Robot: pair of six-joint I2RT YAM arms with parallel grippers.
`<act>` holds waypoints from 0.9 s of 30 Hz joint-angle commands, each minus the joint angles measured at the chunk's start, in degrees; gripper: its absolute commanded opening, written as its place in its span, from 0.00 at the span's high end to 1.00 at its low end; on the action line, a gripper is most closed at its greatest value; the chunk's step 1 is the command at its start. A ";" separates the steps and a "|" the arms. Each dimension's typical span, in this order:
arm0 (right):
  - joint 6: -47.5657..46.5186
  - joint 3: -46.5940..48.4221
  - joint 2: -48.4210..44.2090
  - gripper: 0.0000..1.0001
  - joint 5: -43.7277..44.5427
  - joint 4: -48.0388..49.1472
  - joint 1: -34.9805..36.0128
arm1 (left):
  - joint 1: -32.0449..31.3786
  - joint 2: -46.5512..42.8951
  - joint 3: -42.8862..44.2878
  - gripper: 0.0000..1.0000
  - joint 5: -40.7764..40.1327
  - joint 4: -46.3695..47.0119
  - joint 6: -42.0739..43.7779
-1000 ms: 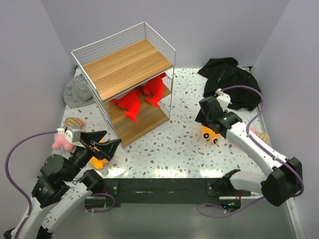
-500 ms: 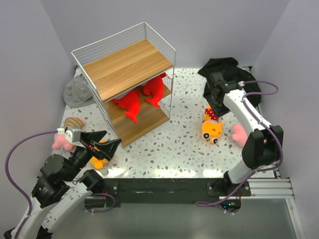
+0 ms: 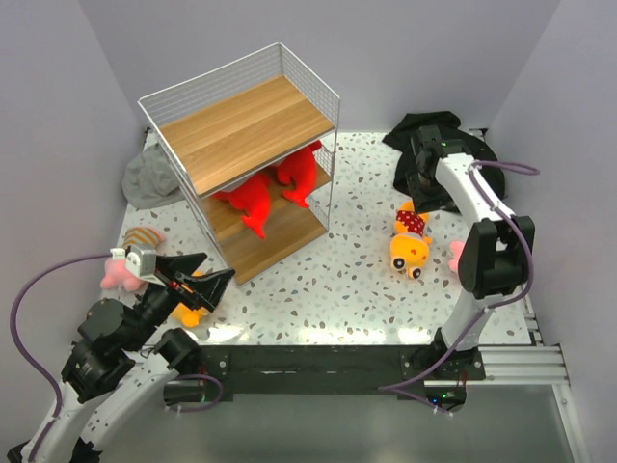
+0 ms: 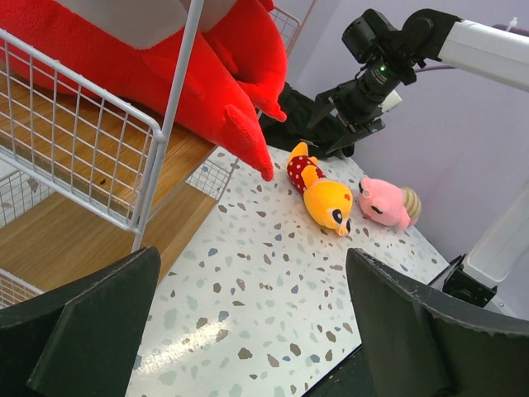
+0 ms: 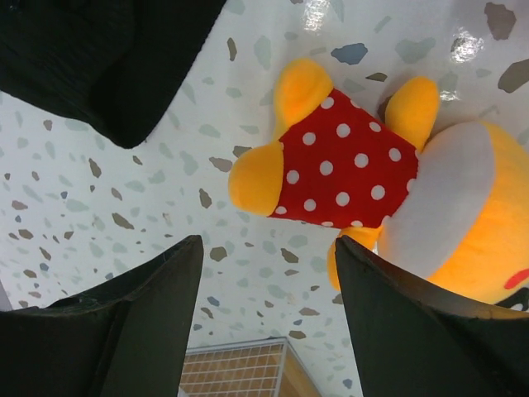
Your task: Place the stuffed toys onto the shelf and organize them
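The shelf (image 3: 241, 130) stands at the back left, a white wire rack with wooden boards. Two red sharks (image 3: 255, 201) lie on its middle board and fill the top of the left wrist view (image 4: 207, 83). A yellow doll in a red dotted outfit (image 3: 409, 245) (image 5: 347, 161) lies on the table at the right, beside a pink toy (image 4: 384, 203). My right gripper (image 3: 413, 188) (image 5: 264, 314) hangs open just past the doll's feet, holding nothing. My left gripper (image 3: 204, 275) (image 4: 252, 331) is wide open and empty above another yellow doll (image 3: 188, 313). A second pink toy (image 3: 120, 275) lies left of it.
A black cloth heap (image 3: 448, 145) (image 5: 99, 58) lies at the back right, under the right wrist. A grey fabric hat (image 3: 149, 178) sits behind the shelf's left side. Walls close in the table on three sides.
My right arm has pulled back from over the yellow doll toward the black cloth, its jaws a little wider. The doll stays lying on the table. The left arm has not moved.
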 commanded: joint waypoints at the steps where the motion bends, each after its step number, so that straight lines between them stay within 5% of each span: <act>1: 1.81 2.98 3.14 0.31 -1.67 -1.11 -1.92 | -0.20 0.34 -0.11 0.00 -0.35 1.52 -0.42; 17: -5.12 6.05 11.32 0.35 -2.74 2.23 -2.45 | -0.20 0.87 -0.11 0.00 -0.53 1.52 -0.42; 23: -17.06 4.66 10.36 0.98 -1.95 8.28 -2.45 | -0.20 0.69 -0.11 0.00 -0.53 1.43 -0.42; 27: -38.32 0.97 7.20 1.00 -9.31 21.37 -2.37 | -0.29 0.16 -0.11 0.00 -0.44 1.52 -0.51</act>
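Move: The orange toy lies belly-side to the right hand, its middle about 6 cm back and 5 cm below; its nearer foot is some 2 cm ahead, roughly straight in line, 6 cm down. The black cloth is about 12 cm ahead and 9 cm to the right, the pink toy some 10 cm back and 17 cm to the right. From the idle left hand the orange toy is roughly 21 cm ahead, 40 cm right and 22 cm below. Downward goes the right hand, about 6 cm and easing a little forward, open fingers coming nearly upright over the feet of the orange toy. There the fingers close almost fully and pinch one yellow foot, then the hand edges forward a further centimetre or so, turning some 15 degrees counter-clockwise. ##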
